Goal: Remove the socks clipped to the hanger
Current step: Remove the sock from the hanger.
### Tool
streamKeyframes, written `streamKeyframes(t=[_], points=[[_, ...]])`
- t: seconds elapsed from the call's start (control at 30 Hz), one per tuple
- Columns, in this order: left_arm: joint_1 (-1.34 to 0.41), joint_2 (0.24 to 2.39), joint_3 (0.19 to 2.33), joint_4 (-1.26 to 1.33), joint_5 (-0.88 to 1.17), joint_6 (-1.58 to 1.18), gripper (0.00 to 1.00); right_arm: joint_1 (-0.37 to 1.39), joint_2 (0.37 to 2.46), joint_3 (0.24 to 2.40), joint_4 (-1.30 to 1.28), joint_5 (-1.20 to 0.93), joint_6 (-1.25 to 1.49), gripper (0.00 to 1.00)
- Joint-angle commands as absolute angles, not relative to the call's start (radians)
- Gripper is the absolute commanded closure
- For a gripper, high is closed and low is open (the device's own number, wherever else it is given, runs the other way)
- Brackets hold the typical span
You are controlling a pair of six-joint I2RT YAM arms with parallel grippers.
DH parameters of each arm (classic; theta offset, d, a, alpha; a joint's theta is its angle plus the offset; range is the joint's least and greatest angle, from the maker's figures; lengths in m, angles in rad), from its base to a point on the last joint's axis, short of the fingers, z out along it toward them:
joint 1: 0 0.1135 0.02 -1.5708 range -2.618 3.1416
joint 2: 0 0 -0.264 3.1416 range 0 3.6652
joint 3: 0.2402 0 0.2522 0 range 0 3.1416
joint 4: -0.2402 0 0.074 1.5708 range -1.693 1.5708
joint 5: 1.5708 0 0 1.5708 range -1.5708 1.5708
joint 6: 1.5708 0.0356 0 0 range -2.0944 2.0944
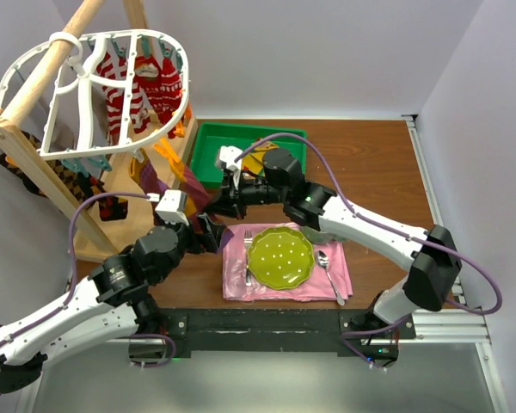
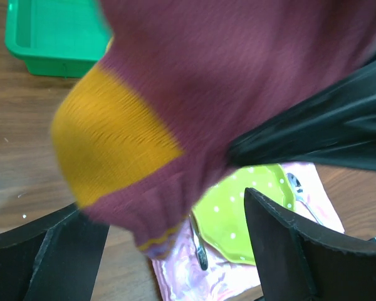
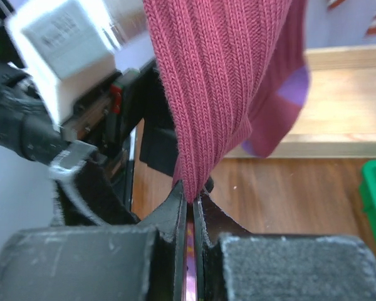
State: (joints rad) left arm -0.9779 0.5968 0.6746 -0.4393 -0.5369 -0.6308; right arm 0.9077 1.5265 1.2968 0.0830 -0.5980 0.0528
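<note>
The white oval hanger hangs from a wooden pole at the upper left. Red-and-white striped socks are clipped under it. A maroon sock with a mustard heel hangs lower down. My right gripper is shut on the maroon sock, pinching its lower edge. In the top view the right gripper sits just right of the rack. My left gripper is open just below the same sock, whose cuff end dangles between the spread fingers.
The wooden rack stands at the left with more socks hanging low. A green bin is behind the grippers. In front, a pink napkin carries a green dotted plate, a fork and a spoon.
</note>
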Motion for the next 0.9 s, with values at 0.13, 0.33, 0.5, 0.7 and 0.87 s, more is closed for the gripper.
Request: streamKeyframes(t=[0.13,0.33,0.5,0.7,0.87], points=[[-0.980,0.591,0.658,-0.330,-0.586,-0.561,0.16,0.893,1.604,1.413,0.060,-0.719,0.055,1.00],[-0.980,0.592,0.634,-0.292,-0.610,-0.545,0.68,0.890,1.635,1.445,0.074,-0.739,0.080,1.00],[-0.980,0.592,0.623,-0.287,-0.618,-0.548,1.00,0.890,1.646,1.451,0.081,-0.742,0.092,1.00],[-0.980,0.592,0.606,-0.281,-0.604,-0.557,1.00,0.890,1.632,1.433,0.084,-0.658,0.100,0.85],[-0.980,0.617,0.603,-0.272,-0.594,-0.565,1.00,0.890,1.591,1.394,0.115,-0.580,0.112,0.72]])
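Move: The maroon sock's lower end hangs between the left hand's open fingers, roughly 1 cm ahead of and 1 cm above that hand. From the right hand, already pinching the sock higher up, this end is about 5 cm back, straight below by 4 cm. From the left hand, the green tray is some 20 cm ahead, 10 right, 20 below; the plate 5 back, 17 right, 20 below. Nudging about 1 cm forward, the left hand pinches the sock's lower end; the right shifts 2 cm left, then loosens. ##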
